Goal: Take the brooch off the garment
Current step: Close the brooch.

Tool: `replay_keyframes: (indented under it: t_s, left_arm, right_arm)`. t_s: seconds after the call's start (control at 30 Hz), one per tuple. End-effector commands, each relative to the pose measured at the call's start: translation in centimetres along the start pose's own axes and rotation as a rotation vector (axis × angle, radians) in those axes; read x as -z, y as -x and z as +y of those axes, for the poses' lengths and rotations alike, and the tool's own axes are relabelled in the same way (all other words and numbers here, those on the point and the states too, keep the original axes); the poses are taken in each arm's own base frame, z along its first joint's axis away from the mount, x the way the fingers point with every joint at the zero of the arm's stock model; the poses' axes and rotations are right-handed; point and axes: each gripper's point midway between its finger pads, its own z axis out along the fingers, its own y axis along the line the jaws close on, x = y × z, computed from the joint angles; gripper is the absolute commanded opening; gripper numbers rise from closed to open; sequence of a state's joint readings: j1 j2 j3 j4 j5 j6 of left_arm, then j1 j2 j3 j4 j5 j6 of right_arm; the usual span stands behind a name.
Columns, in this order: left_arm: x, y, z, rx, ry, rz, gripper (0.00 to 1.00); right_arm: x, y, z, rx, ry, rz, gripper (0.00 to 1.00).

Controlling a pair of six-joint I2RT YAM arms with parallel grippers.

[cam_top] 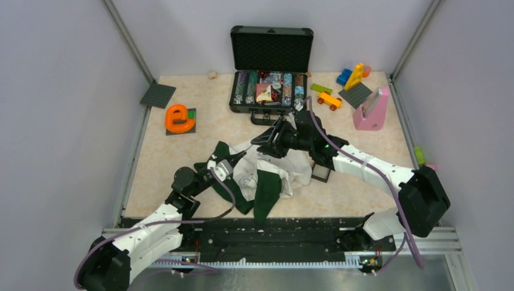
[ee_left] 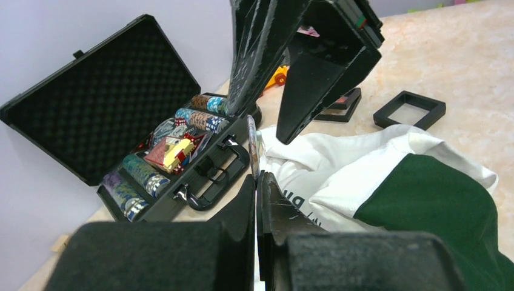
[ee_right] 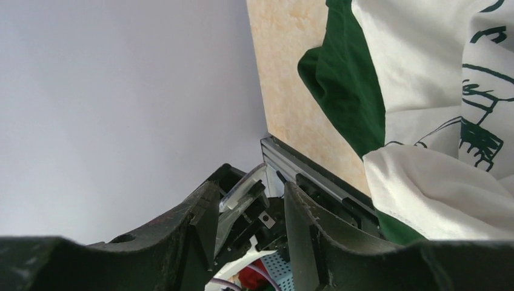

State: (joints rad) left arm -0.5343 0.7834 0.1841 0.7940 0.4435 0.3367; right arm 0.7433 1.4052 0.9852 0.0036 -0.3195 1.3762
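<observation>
The green and white garment [cam_top: 273, 176] [ee_left: 376, 176] [ee_right: 424, 91] lies crumpled mid-table. My left gripper [cam_top: 241, 154] [ee_left: 257, 177] is shut, pinching a thin pale disc [ee_left: 252, 145] [ee_right: 245, 188] edge-on just above the middle of the garment's far edge. My right gripper [cam_top: 256, 141] [ee_left: 260, 127] [ee_right: 251, 185] reaches in from the right. Its fingers stand apart on either side of that disc and the left fingertips, not touching the disc. I cannot tell whether the disc is the brooch. No orange-red pin shows on the cloth.
An open black case [cam_top: 270, 91] [ee_left: 121, 121] of poker chips stands behind the grippers. A black square frame [cam_top: 321, 173] [ee_left: 409, 109] lies right of the garment. An orange letter e [cam_top: 177, 118] sits far left; a toy car [cam_top: 329, 100] and a pink block [cam_top: 371, 112] sit far right.
</observation>
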Motion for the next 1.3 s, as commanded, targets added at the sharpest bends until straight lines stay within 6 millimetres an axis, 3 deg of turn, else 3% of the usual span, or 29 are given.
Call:
replay_keyframes:
  t_s: [0.0, 0.17, 0.37, 0.4, 0.43, 0.5, 0.57, 0.6, 0.87, 1.27]
  left_arm:
    - [-0.7, 2.3, 0.4, -0.115, -0.028, -0.056, 0.00]
    - [-0.8, 2.1, -0.2, -0.128, -0.055, -0.051, 0.00]
    - [-0.8, 2.0, -0.1, -0.122, -0.048, -0.043, 0.02]
    - [-0.9, 2.0, -0.2, -0.113, -0.047, -0.045, 0.10]
    - [-0.9, 2.1, -0.2, -0.104, -0.046, -0.048, 0.35]
    - [-0.9, 2.4, -0.3, -0.080, -0.045, -0.057, 0.69]
    - [-0.8, 2.5, -0.3, -0.049, -0.039, -0.062, 0.88]
    - [-0.8, 2.6, -0.3, -0.025, -0.033, -0.063, 0.90]
    - [-0.4, 3.4, -0.8, 0.114, -0.024, -0.099, 0.95]
    - [-0.6, 4.0, -1.6, 0.145, -0.074, -0.121, 0.93]
  right_arm:
    - [-0.3, -0.7, 3.4, -0.003, 0.089, 0.025, 0.43]
    - [-0.7, -1.0, 3.1, -0.015, 0.097, 0.037, 0.38]
    - [-0.6, -1.0, 3.0, -0.004, 0.104, 0.031, 0.12]
    - [-0.5, -1.0, 2.9, -0.001, 0.106, 0.030, 0.05]
    - [-0.4, -0.9, 3.0, 0.002, 0.110, 0.026, 0.00]
    - [-0.3, -0.7, 2.8, 0.022, 0.110, 0.012, 0.00]
    - [-0.2, -0.3, 2.7, 0.059, 0.111, -0.001, 0.00]
    - [-0.1, -0.2, 2.8, 0.089, 0.116, -0.007, 0.00]
    - [0.3, -0.9, 2.8, 0.530, 0.161, 0.047, 0.00]
    - [1.1, -3.7, 3.9, 0.640, 0.324, 0.186, 0.00]
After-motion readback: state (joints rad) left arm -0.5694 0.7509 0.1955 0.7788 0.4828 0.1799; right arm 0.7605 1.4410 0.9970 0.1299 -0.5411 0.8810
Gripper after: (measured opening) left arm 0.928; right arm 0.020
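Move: The brooch, a disc, is held edge-on in the left fingertips; its middle lies about 1 cm ahead and 2 cm right of the left hand point. From the right hand point it lies some 3 cm left and 1 cm ahead, level with its half-open jaws. The garment's middle lies about 4 cm back, 5 cm right and 18 cm below the left hand. The dark frame lies roughly 25 cm right, 3 cm back and 18 cm below the right hand. Ease the right gripper about 1 cm left onto the brooch and shut its fingers to pinch the rim; only then open the left gripper wide and let go. Draw the right hand back some 3 cm with the brooch, tipping its fingers up and swinging counter-clockwise, around 35 degrees in all, while the open left hand backs off about 2 cm. ##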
